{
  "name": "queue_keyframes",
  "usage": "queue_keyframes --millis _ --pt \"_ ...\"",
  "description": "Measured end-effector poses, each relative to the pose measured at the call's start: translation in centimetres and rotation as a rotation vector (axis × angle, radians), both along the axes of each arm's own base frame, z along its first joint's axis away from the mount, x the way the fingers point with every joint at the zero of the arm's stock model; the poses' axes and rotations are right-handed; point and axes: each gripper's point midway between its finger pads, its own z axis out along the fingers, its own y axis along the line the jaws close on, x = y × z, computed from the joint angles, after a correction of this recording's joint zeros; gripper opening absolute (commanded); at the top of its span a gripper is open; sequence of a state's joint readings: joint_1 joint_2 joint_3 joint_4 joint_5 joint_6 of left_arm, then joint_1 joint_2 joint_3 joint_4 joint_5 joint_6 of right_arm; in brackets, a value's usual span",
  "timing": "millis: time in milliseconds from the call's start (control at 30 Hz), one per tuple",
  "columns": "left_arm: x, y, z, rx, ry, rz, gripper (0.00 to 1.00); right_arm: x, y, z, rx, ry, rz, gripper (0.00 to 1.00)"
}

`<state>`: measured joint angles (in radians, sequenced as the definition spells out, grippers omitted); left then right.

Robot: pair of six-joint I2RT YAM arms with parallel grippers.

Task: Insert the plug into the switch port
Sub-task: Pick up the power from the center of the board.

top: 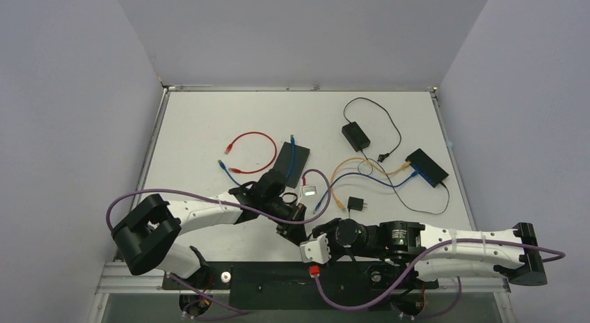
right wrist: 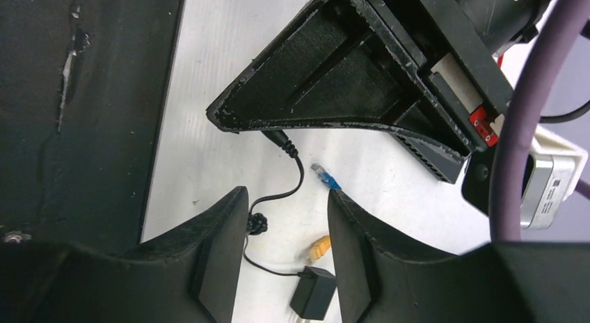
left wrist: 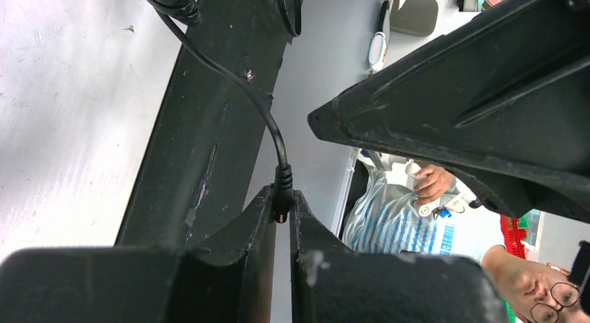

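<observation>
My left gripper (left wrist: 282, 206) is shut on a small black barrel plug (left wrist: 282, 198), pinched between its fingertips, and the plug's thin black cable (left wrist: 240, 90) runs upward. From above, the left gripper (top: 288, 227) hangs over the table's near middle, close to my right gripper (top: 314, 235). The right gripper (right wrist: 285, 205) is open with nothing between its fingers. It faces the left gripper's finger (right wrist: 334, 79), where the plug (right wrist: 277, 138) pokes out. The black switch (top: 426, 166), with cables in its ports, lies far right, well away from both grippers.
A small black adapter (right wrist: 313, 294) on the plug's cable lies below the right gripper, next to loose blue (right wrist: 324, 176) and orange (right wrist: 316, 248) connectors. A flat black box (top: 292, 163), a red cable (top: 252, 150) and a second power adapter (top: 355, 136) lie farther back.
</observation>
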<state>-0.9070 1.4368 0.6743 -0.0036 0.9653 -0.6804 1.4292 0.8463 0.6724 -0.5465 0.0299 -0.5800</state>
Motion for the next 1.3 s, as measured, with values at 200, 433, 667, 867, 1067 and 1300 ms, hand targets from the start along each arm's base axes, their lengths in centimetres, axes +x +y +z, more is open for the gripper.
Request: queue_keyframes --millis 200,433,667,867,1067,1300 --pt "-0.1 0.0 0.1 -0.001 0.01 -0.004 0.0 0.4 0.7 0.0 -0.032 -0.056 0.032 0.35" --pt "-0.2 0.1 0.0 0.0 0.015 -0.005 0.0 0.5 1.3 -0.6 -0.074 -0.075 0.059 0.31" --pt "-0.3 0.1 0.0 0.0 0.019 -0.006 0.0 0.5 1.5 -1.2 -0.101 -0.081 0.081 0.29" --pt "-0.3 0.1 0.0 0.0 0.022 -0.01 0.0 0.4 1.8 -1.2 -0.104 -0.083 0.094 0.28" --pt "-0.4 0.1 0.0 0.0 0.024 -0.011 0.0 0.4 2.6 -1.2 -0.109 -0.083 0.111 0.23" --pt "-0.4 0.2 0.0 0.0 0.027 -0.013 0.0 0.0 2.6 -1.5 -0.118 -0.067 0.13 0.1"
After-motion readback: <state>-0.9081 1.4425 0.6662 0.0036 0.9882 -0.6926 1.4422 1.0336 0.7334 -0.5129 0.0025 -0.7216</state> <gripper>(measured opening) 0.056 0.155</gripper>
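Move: The left hand holds the power plug pinched at its fingertips, its boot about 1 cm to the right of them. From the right hand, this plug lies roughly 4 cm left and 2 cm lower, level fore and aft. Some 13 cm below the right hand lie the blue cable plug, 9 cm ahead and 1 cm left, the yellow cable plug, 10 cm ahead and 5 cm right, and the adapter block, 10 cm ahead and 10 cm right. Right hand eases about 2.5 cm left and 1.5 cm down, fingers closing around the plug the left holds still. ##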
